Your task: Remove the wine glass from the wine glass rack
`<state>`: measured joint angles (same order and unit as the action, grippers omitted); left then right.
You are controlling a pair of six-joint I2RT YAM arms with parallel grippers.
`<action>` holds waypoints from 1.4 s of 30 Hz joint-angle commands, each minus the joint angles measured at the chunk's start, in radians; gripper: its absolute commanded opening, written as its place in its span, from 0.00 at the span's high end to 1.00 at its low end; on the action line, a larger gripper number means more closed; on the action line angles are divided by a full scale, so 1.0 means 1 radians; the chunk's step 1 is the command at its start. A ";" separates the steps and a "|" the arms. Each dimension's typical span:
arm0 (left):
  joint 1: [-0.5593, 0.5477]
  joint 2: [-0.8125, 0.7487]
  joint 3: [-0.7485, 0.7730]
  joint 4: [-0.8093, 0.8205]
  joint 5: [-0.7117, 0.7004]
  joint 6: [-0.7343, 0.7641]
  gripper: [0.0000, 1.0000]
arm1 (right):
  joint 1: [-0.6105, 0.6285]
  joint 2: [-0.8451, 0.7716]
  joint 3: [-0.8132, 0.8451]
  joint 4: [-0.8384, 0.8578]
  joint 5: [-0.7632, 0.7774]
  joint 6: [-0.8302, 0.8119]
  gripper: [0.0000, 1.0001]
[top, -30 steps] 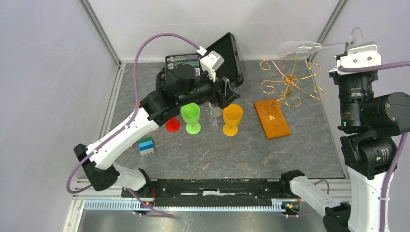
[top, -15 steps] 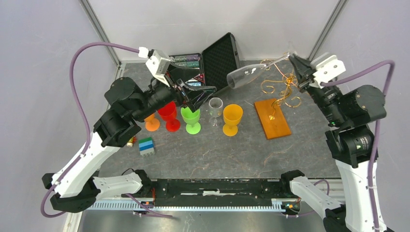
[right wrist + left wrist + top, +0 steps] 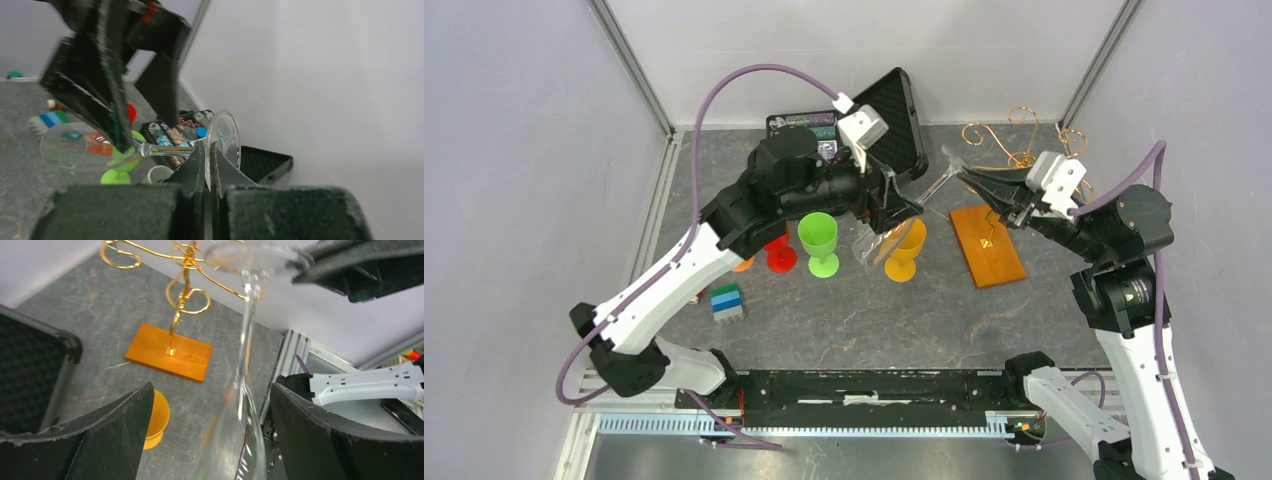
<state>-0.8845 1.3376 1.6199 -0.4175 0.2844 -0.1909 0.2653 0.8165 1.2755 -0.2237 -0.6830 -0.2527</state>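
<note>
The clear wine glass [image 3: 929, 195] hangs tilted in the air, off the gold wire wine glass rack [image 3: 1024, 145], whose orange-brown base [image 3: 987, 245] lies on the table. My right gripper [image 3: 972, 180] is shut on the rim of the glass's round foot [image 3: 223, 135], fingertips [image 3: 197, 160] pinching it edge-on. The stem [image 3: 165, 149] runs to the bowl [image 3: 75, 147]. My left gripper [image 3: 211, 390] is open, its fingers [image 3: 120, 425] on either side of the bowl [image 3: 240, 440], with gaps showing on both sides. The rack [image 3: 185, 290] stands beyond.
A green cup [image 3: 818, 240], an orange cup [image 3: 906, 248] and a red cup [image 3: 781, 258] stand mid-table under the left arm. An open black foam-lined case [image 3: 894, 115] is at the back. A blue-green block [image 3: 726, 303] lies front left. Frame posts and walls bound the table.
The right gripper has brought the glass down and left, away from the rack. The left arm has swung back to the middle, and its open fingers now flank the bowl.
</note>
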 commanded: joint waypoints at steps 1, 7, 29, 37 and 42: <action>0.002 0.083 0.125 -0.050 0.172 -0.021 0.13 | -0.002 -0.030 -0.034 0.104 -0.164 0.038 1.00; 0.005 0.164 0.171 -0.083 0.309 -0.077 0.27 | -0.003 -0.048 -0.075 0.124 -0.152 0.047 1.00; 0.150 0.102 0.010 0.308 0.330 -0.433 0.98 | -0.002 -0.061 -0.198 0.256 -0.078 0.145 0.16; 0.284 -0.019 -0.214 0.752 -0.054 -0.816 0.98 | 0.006 -0.168 -0.428 0.629 -0.042 0.346 0.17; 0.288 -0.084 -0.356 0.941 -0.278 -0.974 0.98 | 0.038 -0.183 -0.502 0.797 0.029 0.410 0.19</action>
<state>-0.5953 1.3190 1.3281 0.2424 0.2295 -0.9474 0.2775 0.6415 0.7925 0.3470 -0.7292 0.0734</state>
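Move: The left hand, open and empty, has the clear wine glass's middle about 4 cm to its right and 2 cm back, nearly level with it. On the table some 35 cm below that hand, the yellow glass stands about 5 cm right and 3 cm ahead, the standing clear glass 2 cm left and 5 cm ahead. The rack is about 21 cm right and 8 cm ahead. The right hand pinches the held glass by its foot end, its middle about 6 cm left and 5 cm back. The left fingers close on the stem near the bowl after easing about 5 cm right, 3 cm back and 3 cm down, while the right hand keeps its pinch and drifts slightly. The right fingers then open wide, let go of the foot end and sink about 3 cm; the left hand carries the glass forward some 13 cm, left and up, swinging counter-clockwise and tipping its fingertips up roughly 30 degrees. ##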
